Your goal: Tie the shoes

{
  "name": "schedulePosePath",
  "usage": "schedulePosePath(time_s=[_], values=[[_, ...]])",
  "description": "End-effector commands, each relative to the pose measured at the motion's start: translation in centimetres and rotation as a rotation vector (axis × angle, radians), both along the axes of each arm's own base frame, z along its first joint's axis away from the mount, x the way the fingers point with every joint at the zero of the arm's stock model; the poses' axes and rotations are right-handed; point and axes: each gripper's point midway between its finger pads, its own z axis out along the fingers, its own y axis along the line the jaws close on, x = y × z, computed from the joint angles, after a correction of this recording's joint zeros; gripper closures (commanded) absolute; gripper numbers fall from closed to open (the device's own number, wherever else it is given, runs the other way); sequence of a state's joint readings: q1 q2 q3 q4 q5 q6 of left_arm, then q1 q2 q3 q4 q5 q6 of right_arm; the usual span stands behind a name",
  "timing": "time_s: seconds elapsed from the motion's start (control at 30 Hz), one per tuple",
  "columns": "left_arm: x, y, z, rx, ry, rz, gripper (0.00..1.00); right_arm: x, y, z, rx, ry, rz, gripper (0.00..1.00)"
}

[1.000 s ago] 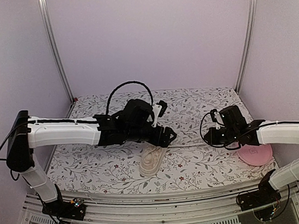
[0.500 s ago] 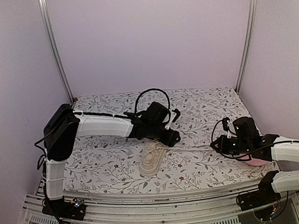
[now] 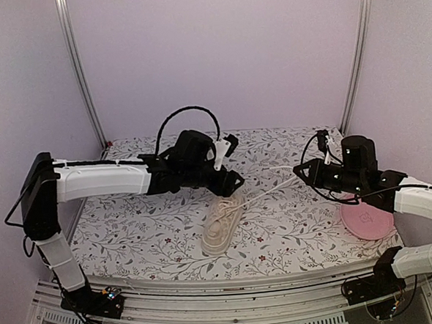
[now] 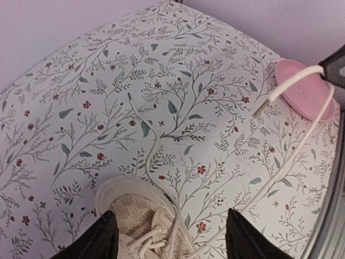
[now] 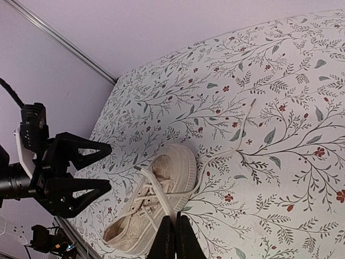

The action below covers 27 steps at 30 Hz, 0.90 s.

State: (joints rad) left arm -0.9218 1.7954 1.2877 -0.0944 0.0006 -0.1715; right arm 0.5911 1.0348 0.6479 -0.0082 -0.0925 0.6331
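The cream shoe (image 3: 221,224) lies on the floral cloth with its toe pointing away from the arm bases. My left gripper (image 3: 232,181) hovers open just above the toe (image 4: 135,208), its fingers (image 4: 99,237) spread with nothing between them. My right gripper (image 3: 299,170) is shut on one white lace (image 3: 266,194), which runs raised from the eyelets to its closed fingertips (image 5: 175,234). In the left wrist view this lace (image 4: 302,135) loops at the right gripper's tip. The other lace (image 4: 148,145) trails loose on the cloth beyond the toe.
A round pink plate (image 3: 366,219) lies at the right, under the right arm. Purple walls and metal posts (image 3: 79,75) close the table in. The front rail (image 3: 210,309) carries the arm bases.
My right gripper has risen and moved away from the plate, lifting the lace off the cloth. My left arm has swung its gripper from beside the toe to just above it.
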Motion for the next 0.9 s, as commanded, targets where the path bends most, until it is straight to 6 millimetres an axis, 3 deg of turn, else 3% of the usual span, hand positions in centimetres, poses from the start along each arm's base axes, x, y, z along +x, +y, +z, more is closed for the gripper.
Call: schedulePosePath(time_s=[0.0,0.2,0.33,0.87], values=[[1.0,0.1,-2.4,0.129,0.003,0.005,0.38,-0.3,0.2,-2.2,-0.036,0.034,0.02,0.98],[0.5,-0.5,-7.4,0.288,0.061,-0.013,0.56,-2.0,-0.9,-7.2,-0.026,0.144,-0.011,0.98],[0.1,-0.7,-8.5,0.337,0.075,-0.03,0.59,-2.7,-1.5,-8.9,-0.034,0.186,-0.025,0.98],[-2.0,-0.4,-11.1,0.482,0.083,-0.076,0.59,-2.9,-1.6,-9.6,-0.043,0.192,-0.025,0.98]])
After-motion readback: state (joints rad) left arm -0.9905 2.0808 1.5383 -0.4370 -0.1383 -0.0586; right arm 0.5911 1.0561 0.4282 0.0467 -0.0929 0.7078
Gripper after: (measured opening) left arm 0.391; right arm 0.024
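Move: The free lace my left hand goes for crosses the right side of the shoe's lacing, about 12 cm below that hand, roughly 1 cm back and 1 cm to its right. The shoe's middle is some 4 cm to this hand's left, 2 cm back and 13 cm down. From my right hand, which already holds the other lace, the free lace is about 22 cm left and 16 cm down. The shoe is about 26 cm left, 1 cm back and 17 cm down; the pink plate is roughly 21 cm to this hand's right, 1 cm back and 20 cm down. I drop my left hand about 10 cm onto the shoe's lacing, rolling it some 25 degrees so the fingers point more steeply down, and narrow them from wide to less than half open, one each side of the free lace. Meanwhile my right hand keeps its pinch on the other lace and sinks about 10 cm, easing back a little towards me, then both nearly hold their place. ##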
